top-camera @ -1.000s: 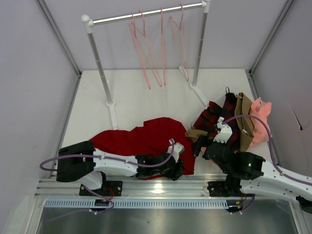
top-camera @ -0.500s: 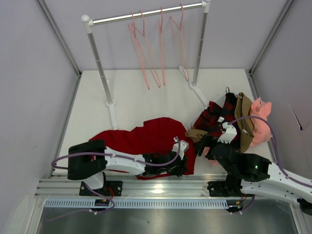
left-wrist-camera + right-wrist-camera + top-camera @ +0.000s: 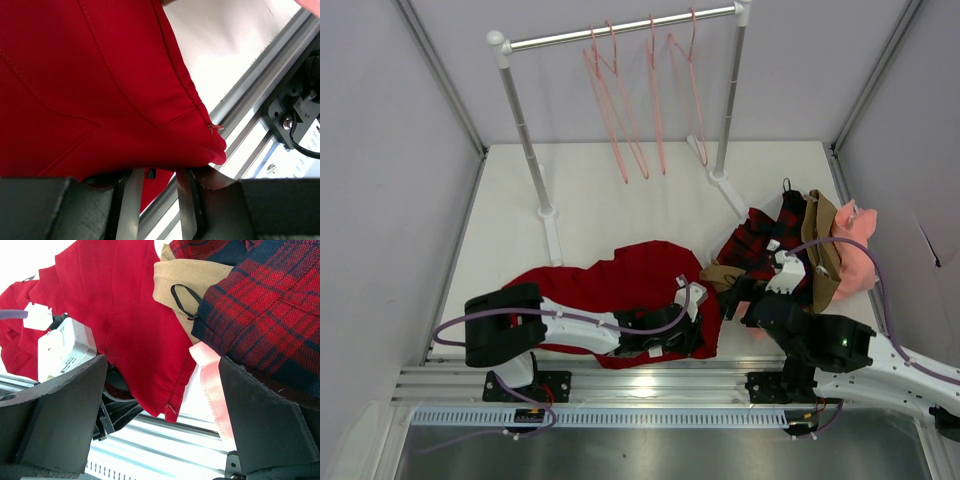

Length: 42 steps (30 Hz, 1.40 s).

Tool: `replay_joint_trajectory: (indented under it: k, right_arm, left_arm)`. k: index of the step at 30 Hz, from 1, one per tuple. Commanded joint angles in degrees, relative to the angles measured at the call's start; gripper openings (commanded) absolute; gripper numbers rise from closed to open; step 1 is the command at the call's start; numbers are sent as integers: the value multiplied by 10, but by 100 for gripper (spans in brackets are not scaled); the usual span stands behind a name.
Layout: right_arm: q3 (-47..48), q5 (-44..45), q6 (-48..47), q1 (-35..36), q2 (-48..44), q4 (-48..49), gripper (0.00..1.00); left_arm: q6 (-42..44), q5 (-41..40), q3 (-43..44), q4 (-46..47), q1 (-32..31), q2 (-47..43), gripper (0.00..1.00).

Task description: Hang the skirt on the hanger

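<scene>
The deep-red skirt (image 3: 620,280) lies crumpled on the table in front of the left arm. My left gripper (image 3: 692,335) is low at the skirt's near right corner. In the left wrist view the skirt's hem (image 3: 100,75) drapes over the left gripper (image 3: 155,172), whose fingers stand a narrow gap apart, their tips hidden under the fold. My right gripper (image 3: 735,295) hovers wide open just right of that corner (image 3: 172,405), holding nothing. Several salmon-pink hangers (image 3: 617,150) hang on the rail at the back.
The clothes rack's rail (image 3: 620,30) and posts (image 3: 525,130) stand at the back. A pile of a red-black plaid garment (image 3: 765,240), a tan one (image 3: 820,250) and a pink one (image 3: 860,255) lies right of the skirt. The metal rail (image 3: 260,85) runs along the near edge.
The left arm has slid right along the skirt's near edge and its fingers have drawn closer together. The right arm shifted slightly up and right early on, then stayed still.
</scene>
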Motion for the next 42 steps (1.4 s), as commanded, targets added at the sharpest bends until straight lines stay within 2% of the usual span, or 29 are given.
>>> replay_joint_trajectory:
  k: [1, 13, 19, 22, 26, 28, 38, 42]
  right_arm:
    - [20, 32, -9, -3, 3, 3, 99]
    - [21, 27, -19, -9, 22, 16, 99]
    - [22, 20, -26, -16, 26, 24, 99]
    - [22, 17, -28, -19, 27, 27, 99]
    - [20, 10, -29, -23, 27, 29, 99]
    - [18, 7, -30, -24, 29, 31, 100]
    - [-1, -47, -98, -26, 31, 107, 99]
    - [-19, -132, -172, -26, 35, 179, 99]
  left_arm:
    - [13, 11, -7, 39, 7, -3, 36]
    - [20, 28, -22, 61, 13, 5, 34]
    - [20, 37, -34, 77, 17, 4, 29]
    - [21, 38, -36, 81, 18, 4, 23]
    - [23, 36, -41, 83, 20, 0, 9]
    - [23, 33, -45, 84, 20, -12, 0]
    - [38, -6, -78, 63, 23, -142, 0]
    - [37, -36, -83, 35, 23, -197, 0]
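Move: The skirt's waist edge lies right at my left fingertips, already between the half-open fingers and barely 1 cm below. Along that edge, the white label is about 10 cm to the left and 1 cm nearer to me. The khaki cloth is some 15 cm ahead and 4 cm right, and the pink cloth roughly 11 cm right and 3 cm ahead. From my right hand, that waist edge lies about 7 cm left, 5 cm back and 14 cm down. I let my left hand sink about 1 cm and ease a little left, then shut its fingers fully, pinching the skirt's waist edge, and rise quickly some 7 cm, still drifting left, with the fingertips tilting up about 10 degrees. Late on, my wide-open right hand slides about 3 cm left, turning slightly counter-clockwise, towards the left hand's side. ##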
